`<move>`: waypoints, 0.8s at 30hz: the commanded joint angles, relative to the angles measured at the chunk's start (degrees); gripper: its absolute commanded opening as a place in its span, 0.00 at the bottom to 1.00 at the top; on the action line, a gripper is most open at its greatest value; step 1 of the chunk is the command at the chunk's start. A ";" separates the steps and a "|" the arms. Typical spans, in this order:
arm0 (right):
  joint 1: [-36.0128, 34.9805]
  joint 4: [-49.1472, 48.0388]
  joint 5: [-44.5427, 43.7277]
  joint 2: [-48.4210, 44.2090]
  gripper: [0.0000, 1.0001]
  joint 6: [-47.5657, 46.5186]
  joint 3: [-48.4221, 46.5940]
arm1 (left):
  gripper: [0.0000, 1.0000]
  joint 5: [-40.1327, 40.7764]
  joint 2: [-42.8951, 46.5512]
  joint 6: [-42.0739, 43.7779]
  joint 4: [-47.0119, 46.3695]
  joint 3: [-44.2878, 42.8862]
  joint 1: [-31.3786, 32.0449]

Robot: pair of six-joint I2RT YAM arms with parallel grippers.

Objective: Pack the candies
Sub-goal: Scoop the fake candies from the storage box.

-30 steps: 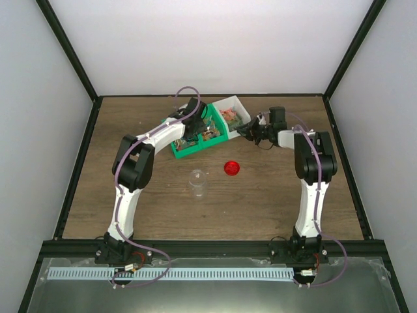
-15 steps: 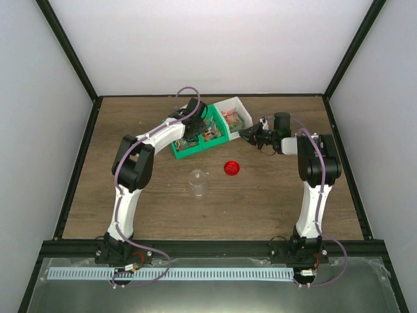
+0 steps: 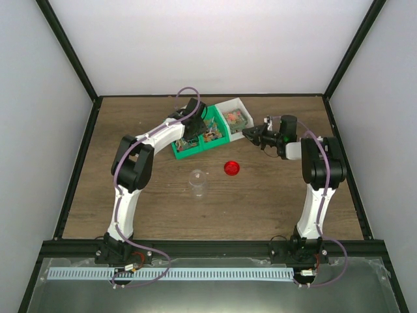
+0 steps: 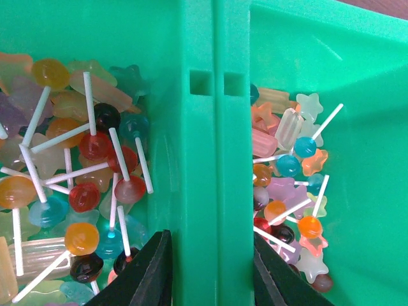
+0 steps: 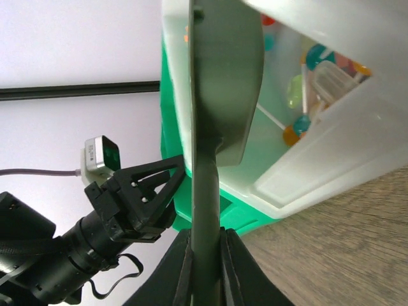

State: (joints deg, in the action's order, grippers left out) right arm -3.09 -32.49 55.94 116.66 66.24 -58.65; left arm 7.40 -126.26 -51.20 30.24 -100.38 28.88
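The candies (image 4: 83, 185) are small lollipops and star-shaped sweets in mixed colours, heaped in two green bins (image 3: 195, 145) set side by side. More candies (image 5: 306, 95) lie in a white bin (image 3: 242, 106) beside them. My left gripper (image 4: 211, 234) straddles the double green wall (image 4: 213, 127) between the two bins, and both fingers press on that wall. My right gripper (image 5: 205, 233) is shut on the handle of a dark green scoop (image 5: 223, 76). The scoop's blade is over the candies in the white bin. In the top view the left gripper (image 3: 193, 135) and right gripper (image 3: 251, 133) are at the bins.
A clear jar (image 3: 198, 183) stands upright and open on the wooden table in front of the bins. Its round red lid (image 3: 232, 168) lies to the right of it. Black frame rails border the table. The left gripper (image 5: 137, 191) shows over the green bins.
The right arm's elbow and wrist have swung to the right while its gripper stays by the white bin with the scoop. The left arm has not moved.
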 commanded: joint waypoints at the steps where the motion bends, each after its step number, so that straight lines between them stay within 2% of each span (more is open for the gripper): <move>1: 0.20 -2.75 4.14 -3.50 0.01 -0.58 -0.32 | 0.04 -13.33 -1.07 -5.23 -1.36 1.86 1.00; 24: 3.12 -0.89 3.58 -9.22 0.01 -0.57 2.96 | 0.07 -13.09 1.05 -1.48 -0.95 1.04 0.87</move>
State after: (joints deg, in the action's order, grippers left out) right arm -1.17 -32.21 58.54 109.16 66.26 -57.21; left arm 4.56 -125.64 -48.66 31.05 -100.36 28.88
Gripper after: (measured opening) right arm 0.102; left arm 0.275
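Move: The right hand already holds the green scoop, and the candies in the white compartment lie about 8 cm ahead, 4 cm to its left and 7 cm below. The middle green compartment is some 12 cm left and 3 cm ahead, about 7 cm down, and the red lid 14 cm back, 5 cm left and 9 cm down. From the left hand, already pinching the wall between the green compartments, the white compartment's candies are about 14 cm right, 5 cm ahead and 4 cm lower. The right hand lifts the scoop about 5 cm, almost straight up, away from the candies in the white compartment, easing only about 1 cm to the right and back while the wrist tips the scoop's forward side up by some 5 degrees and the fingers keep their hold on the handle. The left hand keeps its pinch on the wall between the green compartments, barely shifting as it turns slightly clockwise. ##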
